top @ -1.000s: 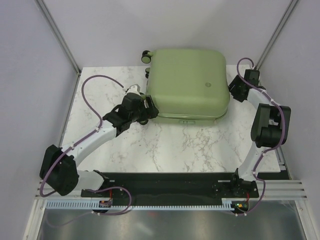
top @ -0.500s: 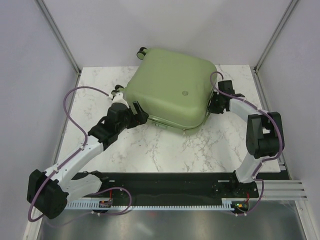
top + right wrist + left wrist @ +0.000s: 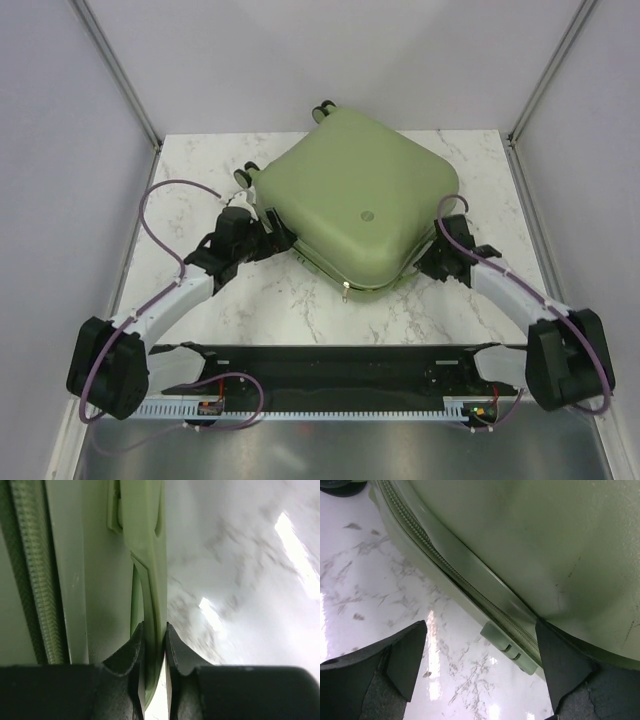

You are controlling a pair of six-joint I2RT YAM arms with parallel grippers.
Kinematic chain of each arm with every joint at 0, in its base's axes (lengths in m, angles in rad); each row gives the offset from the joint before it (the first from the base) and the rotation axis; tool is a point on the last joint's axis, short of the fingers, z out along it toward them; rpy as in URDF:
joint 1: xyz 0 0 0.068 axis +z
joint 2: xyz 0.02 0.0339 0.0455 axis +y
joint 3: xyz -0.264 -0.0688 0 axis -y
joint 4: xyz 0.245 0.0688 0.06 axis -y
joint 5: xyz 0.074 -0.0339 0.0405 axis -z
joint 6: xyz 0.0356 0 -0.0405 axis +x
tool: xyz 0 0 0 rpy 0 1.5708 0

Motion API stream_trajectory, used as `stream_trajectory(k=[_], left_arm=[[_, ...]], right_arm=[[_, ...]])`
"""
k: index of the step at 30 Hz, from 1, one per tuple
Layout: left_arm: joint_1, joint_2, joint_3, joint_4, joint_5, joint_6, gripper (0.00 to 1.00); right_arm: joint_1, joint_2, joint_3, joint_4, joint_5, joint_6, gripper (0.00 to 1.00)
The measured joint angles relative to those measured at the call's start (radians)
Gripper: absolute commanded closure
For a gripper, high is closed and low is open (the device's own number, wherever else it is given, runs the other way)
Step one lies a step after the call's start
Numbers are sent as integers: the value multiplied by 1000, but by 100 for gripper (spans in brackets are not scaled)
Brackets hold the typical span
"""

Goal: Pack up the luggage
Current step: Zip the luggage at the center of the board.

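Note:
The luggage, a closed sage-green hard-shell suitcase, lies flat and turned cornerwise on the marble table, with caster wheels at its far-left side. My right gripper is at its near-right edge. In the right wrist view the right gripper is shut on the thin green side handle, beside the shell and zipper. My left gripper is at the left edge. The left wrist view shows the left gripper open, with its right finger against the shell and a small hinge tab between the fingers.
Metal zipper pulls hang at the suitcase's near corner. Grey walls and frame posts bound the table on three sides. The black base rail runs along the near edge. Purple cables loop off both arms.
The suitcase has turned clockwise from square-on to cornerwise. My right gripper closed on its side handle and swung toward the near side. The left gripper stayed open at the left edge.

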Motion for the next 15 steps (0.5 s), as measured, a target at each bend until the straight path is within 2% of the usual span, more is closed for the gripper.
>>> stream_trajectory(k=[5,8,15], left_arm=[[13,120,16,145,133,34,5],[13,212,45,238,223,51,6],[35,382,127,380,407,117,10]], right_arm=[[69,-227,-109,-164,115,160,100],[84,-309,-132,-265,158,229,100],[159,-307,-119,-361,247,356,100]])
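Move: The right hand already pinches the suitcase's carry handle; the zip pull hangs about 22 cm to its left and some 6 cm back, nearly level, and the suitcase's middle is about 19 cm left and 20 cm ahead. The open left hand is at the suitcase's left-front side: latch about 8 cm right, 5 cm back and 6 cm below, near wheel some 11 cm left and 16 cm ahead, zip pull roughly 17 cm right and 15 cm back. Keeping its pinch on the carry handle, the right hand drags that end of the suitcase back towards the robot by about 8 cm, drifting slightly right and turning clockwise, and eases off at the end. The wide-open left hand keeps a finger against the shell and pushes the other end right and forward, about 9 cm in all, turning clockwise some 20 degrees. ##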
